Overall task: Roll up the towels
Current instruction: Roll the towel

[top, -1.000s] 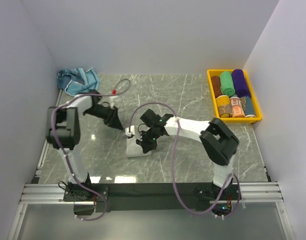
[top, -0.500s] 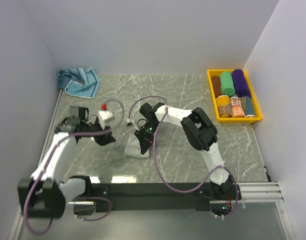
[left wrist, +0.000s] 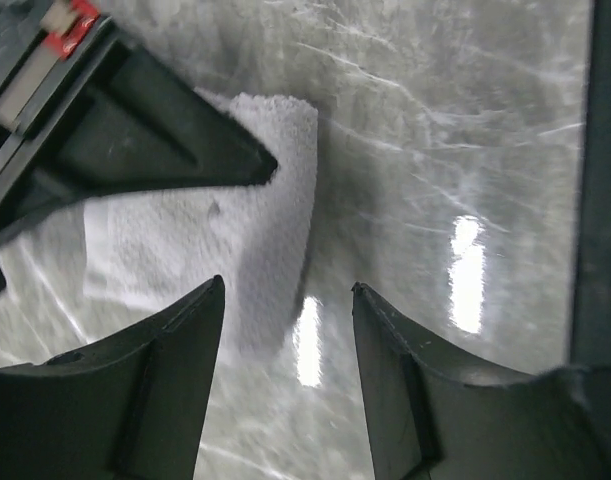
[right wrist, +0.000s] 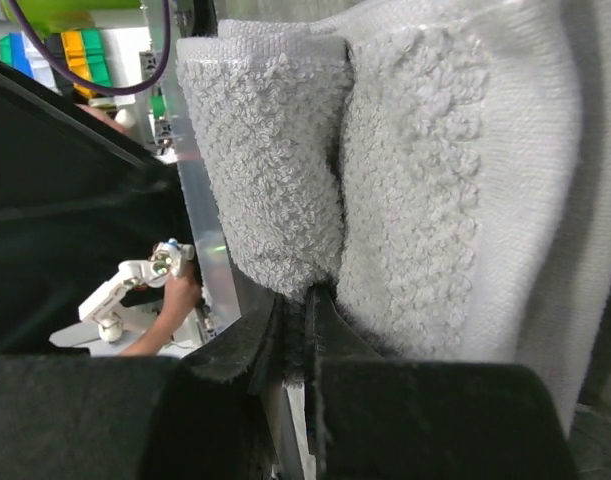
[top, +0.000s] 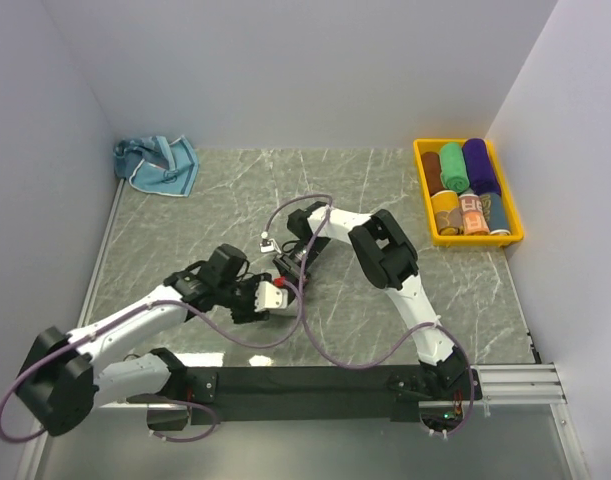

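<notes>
A pale grey-white towel (left wrist: 235, 230) lies on the marble table (top: 185, 215), partly folded over on itself; in the top view the two grippers cover almost all of it. My right gripper (right wrist: 307, 300) is shut on a fold of this towel (right wrist: 425, 200) and comes down on it from the far side (top: 288, 268). My left gripper (left wrist: 285, 300) is open and low over the table at the towel's near edge, its fingers (left wrist: 200, 330) empty. A light blue towel (top: 157, 163) lies crumpled in the back left corner.
A yellow bin (top: 519, 226) at the back right holds several rolled towels, among them green (top: 452, 162), purple (top: 479, 162), brown (top: 431, 165) and orange (top: 444, 209). White walls close in the table on the left, back and right. Purple cables loop off both arms.
My left arm has swung from the back left down to the near side of the grey-white towel, its jaws widening. The right gripper has stayed shut on the towel while its wrist turned.
</notes>
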Controlling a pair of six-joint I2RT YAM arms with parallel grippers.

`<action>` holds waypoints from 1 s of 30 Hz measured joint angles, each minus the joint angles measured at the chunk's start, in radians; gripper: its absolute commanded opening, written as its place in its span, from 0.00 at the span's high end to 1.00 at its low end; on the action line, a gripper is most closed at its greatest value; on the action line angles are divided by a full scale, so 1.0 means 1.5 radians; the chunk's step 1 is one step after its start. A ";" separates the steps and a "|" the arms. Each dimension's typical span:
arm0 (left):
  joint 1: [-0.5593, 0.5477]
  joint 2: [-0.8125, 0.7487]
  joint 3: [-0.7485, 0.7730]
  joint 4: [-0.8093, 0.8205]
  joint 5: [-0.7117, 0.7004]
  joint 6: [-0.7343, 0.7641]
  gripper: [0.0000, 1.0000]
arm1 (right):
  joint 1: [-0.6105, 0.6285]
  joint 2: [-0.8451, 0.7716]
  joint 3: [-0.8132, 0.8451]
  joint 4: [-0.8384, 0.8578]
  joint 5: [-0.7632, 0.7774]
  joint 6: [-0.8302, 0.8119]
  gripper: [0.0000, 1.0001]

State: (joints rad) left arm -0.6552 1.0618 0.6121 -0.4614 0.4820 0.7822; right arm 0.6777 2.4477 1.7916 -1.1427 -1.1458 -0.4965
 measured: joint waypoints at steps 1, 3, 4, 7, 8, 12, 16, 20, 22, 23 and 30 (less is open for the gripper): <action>-0.007 0.013 0.000 0.010 -0.008 0.010 0.41 | -0.001 0.003 0.004 -0.005 0.000 0.000 1.00; -0.021 0.051 0.000 0.039 -0.024 0.037 0.42 | -0.002 0.007 0.009 -0.012 0.000 -0.001 1.00; -0.023 0.067 0.000 0.048 -0.030 0.047 0.43 | -0.003 0.008 0.011 -0.014 -0.001 -0.001 1.00; -0.026 0.124 -0.003 0.087 -0.054 0.080 0.52 | -0.007 0.008 0.011 -0.017 -0.001 -0.001 1.00; -0.026 0.139 -0.005 0.097 -0.059 0.088 0.60 | -0.008 0.008 0.011 -0.018 -0.001 -0.001 0.99; -0.027 0.186 0.013 0.096 -0.063 0.117 0.88 | -0.013 0.008 0.011 -0.024 0.001 -0.003 0.74; -0.026 0.228 0.073 0.039 -0.045 0.116 0.99 | -0.034 0.005 0.025 -0.051 0.024 -0.006 0.55; -0.025 0.266 0.132 -0.033 -0.012 0.098 0.99 | -0.083 -0.004 0.073 -0.072 0.080 -0.005 0.48; -0.022 0.292 0.158 -0.075 0.015 0.084 0.99 | -0.124 -0.025 0.086 -0.057 0.114 -0.002 0.48; -0.020 0.305 0.171 -0.096 0.029 0.077 0.99 | -0.150 -0.047 0.084 -0.044 0.128 0.003 0.48; 0.033 0.477 0.336 -0.258 0.128 0.012 0.99 | -0.331 -0.391 -0.197 0.140 0.196 0.050 0.54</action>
State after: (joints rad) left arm -0.6056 1.7771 1.1164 -0.8482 0.6743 0.8001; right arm 0.1806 1.8614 1.4960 -0.9329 -0.8520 -0.4213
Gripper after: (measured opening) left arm 0.093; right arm 0.489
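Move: The partly rolled grey towel has its middle about 4 cm ahead of the open left hand, 5 cm to its right and 6 cm below. The left end of the towel's near fold lies closer: about 3 cm ahead, 1 cm right and 5 cm down. The right fingers, shut on that same fold, are some 7 cm right of the left hand, 2 cm ahead and 5 cm lower; from them the towel's middle is about 2 cm ahead and 2 cm left. The towel's near fold changes hands: the left gripper sinks about 5 cm and a little forward, closes on the fold's left part, then tips its wrist some 35 degrees while easing slightly back and right. Once it is pinched there, the right fingers open, let go and swing away forward and right, rising about 10 cm. ##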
